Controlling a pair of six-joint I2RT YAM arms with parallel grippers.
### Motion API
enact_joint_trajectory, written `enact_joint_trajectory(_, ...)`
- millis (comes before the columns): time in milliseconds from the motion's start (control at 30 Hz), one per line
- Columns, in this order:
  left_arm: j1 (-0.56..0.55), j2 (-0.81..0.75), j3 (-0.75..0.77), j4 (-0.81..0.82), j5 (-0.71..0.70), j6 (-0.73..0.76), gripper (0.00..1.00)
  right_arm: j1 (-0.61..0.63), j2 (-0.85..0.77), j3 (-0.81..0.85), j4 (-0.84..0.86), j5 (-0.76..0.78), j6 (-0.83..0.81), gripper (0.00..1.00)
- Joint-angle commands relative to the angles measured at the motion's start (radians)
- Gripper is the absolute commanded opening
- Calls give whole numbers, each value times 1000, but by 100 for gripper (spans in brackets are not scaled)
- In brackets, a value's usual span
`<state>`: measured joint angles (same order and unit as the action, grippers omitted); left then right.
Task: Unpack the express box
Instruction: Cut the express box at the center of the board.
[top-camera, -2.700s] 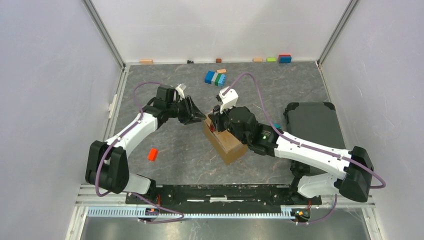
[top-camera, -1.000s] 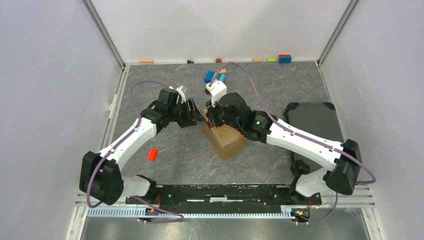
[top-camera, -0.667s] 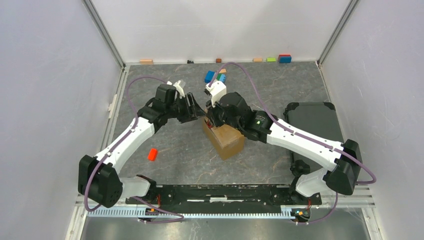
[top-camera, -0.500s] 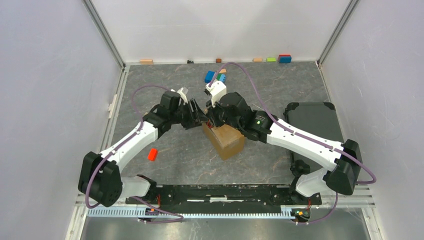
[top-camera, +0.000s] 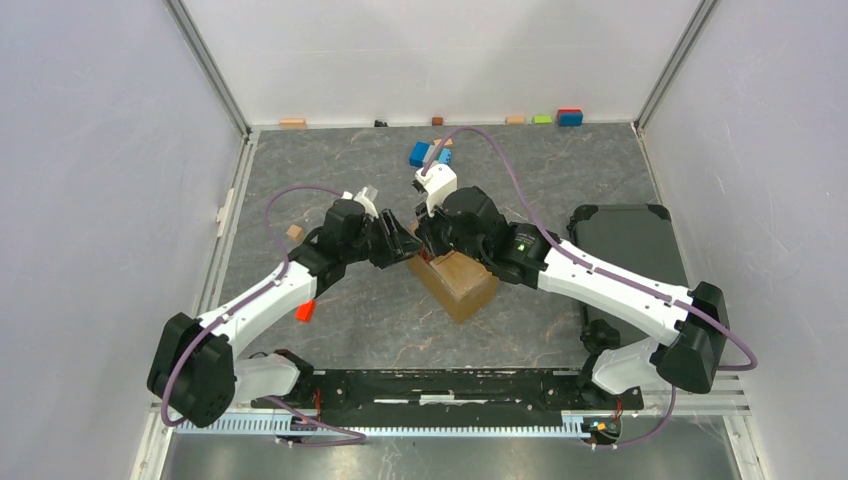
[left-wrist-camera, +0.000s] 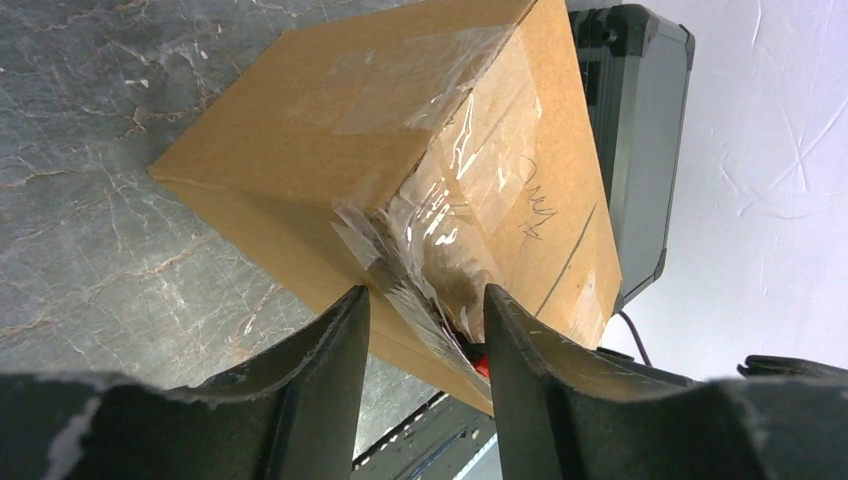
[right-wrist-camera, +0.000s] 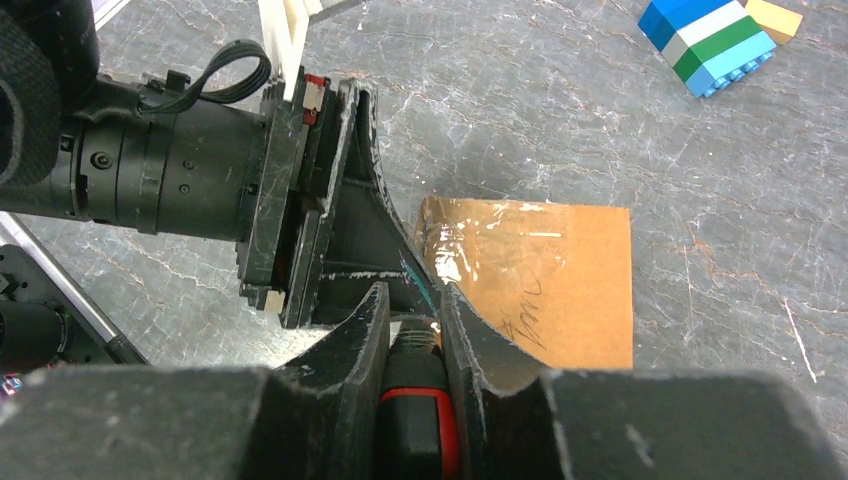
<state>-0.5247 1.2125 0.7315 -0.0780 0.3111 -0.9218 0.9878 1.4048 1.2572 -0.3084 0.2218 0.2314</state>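
The express box (top-camera: 462, 283) is a brown cardboard carton with clear tape, lying mid-table. My left gripper (top-camera: 408, 243) is at its far-left corner. In the left wrist view its jaws (left-wrist-camera: 425, 295) stand open either side of the taped, crinkled corner edge of the box (left-wrist-camera: 340, 100), with gaps at both fingers. My right gripper (top-camera: 428, 250) is at the same corner, shut on a black-and-red tool (right-wrist-camera: 418, 420). The tool's tip points at the box (right-wrist-camera: 560, 270), right beside the left gripper's fingers (right-wrist-camera: 350, 230).
A black case (top-camera: 625, 250) lies right of the box. A blue-green block cluster (top-camera: 428, 153) sits behind the grippers. A red block (top-camera: 305, 310) and a small tan block (top-camera: 294, 232) lie at the left. Several small blocks (top-camera: 570, 117) line the back wall.
My left arm swung right and nearer until its jaws straddle the box's corner, and they widened a little. The tan block it covered now shows. The right gripper and box shifted slightly.
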Motion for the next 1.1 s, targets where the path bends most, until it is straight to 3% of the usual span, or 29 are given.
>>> enact_joint_trajectory(0,-41,-21,15,-39,74,73,55,-6,6,13,-4,32,-9,0)
enact_joint_trajectory(367,-43,1,35,-91,91,183,68,-6,-25,54,-41,42,-37,0)
enact_joint_trajectory(533,-41,8,45,-167,16,228,78,-6,-28,83,-62,46,-47,0)
enact_joint_trajectory(1067,-22,59,7,-154,-16,230,78,-5,-81,123,-142,38,-51,0)
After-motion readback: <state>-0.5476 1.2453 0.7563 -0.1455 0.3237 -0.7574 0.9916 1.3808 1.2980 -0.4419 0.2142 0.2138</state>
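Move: The taped box's middle lies about 6 cm back, 8 cm right and 8 cm below the left hand, whose fingers are at its far-left end. From the right hand, already gripping the cutter, it is roughly 7 cm back, 5 cm right and 16 cm down. The toy bricks stand some 19 cm ahead of the right hand, level sideways and 23 cm below. Right hand draws the cutter right and back about 2 cm; left sinks 2 cm at the box end, opening. ##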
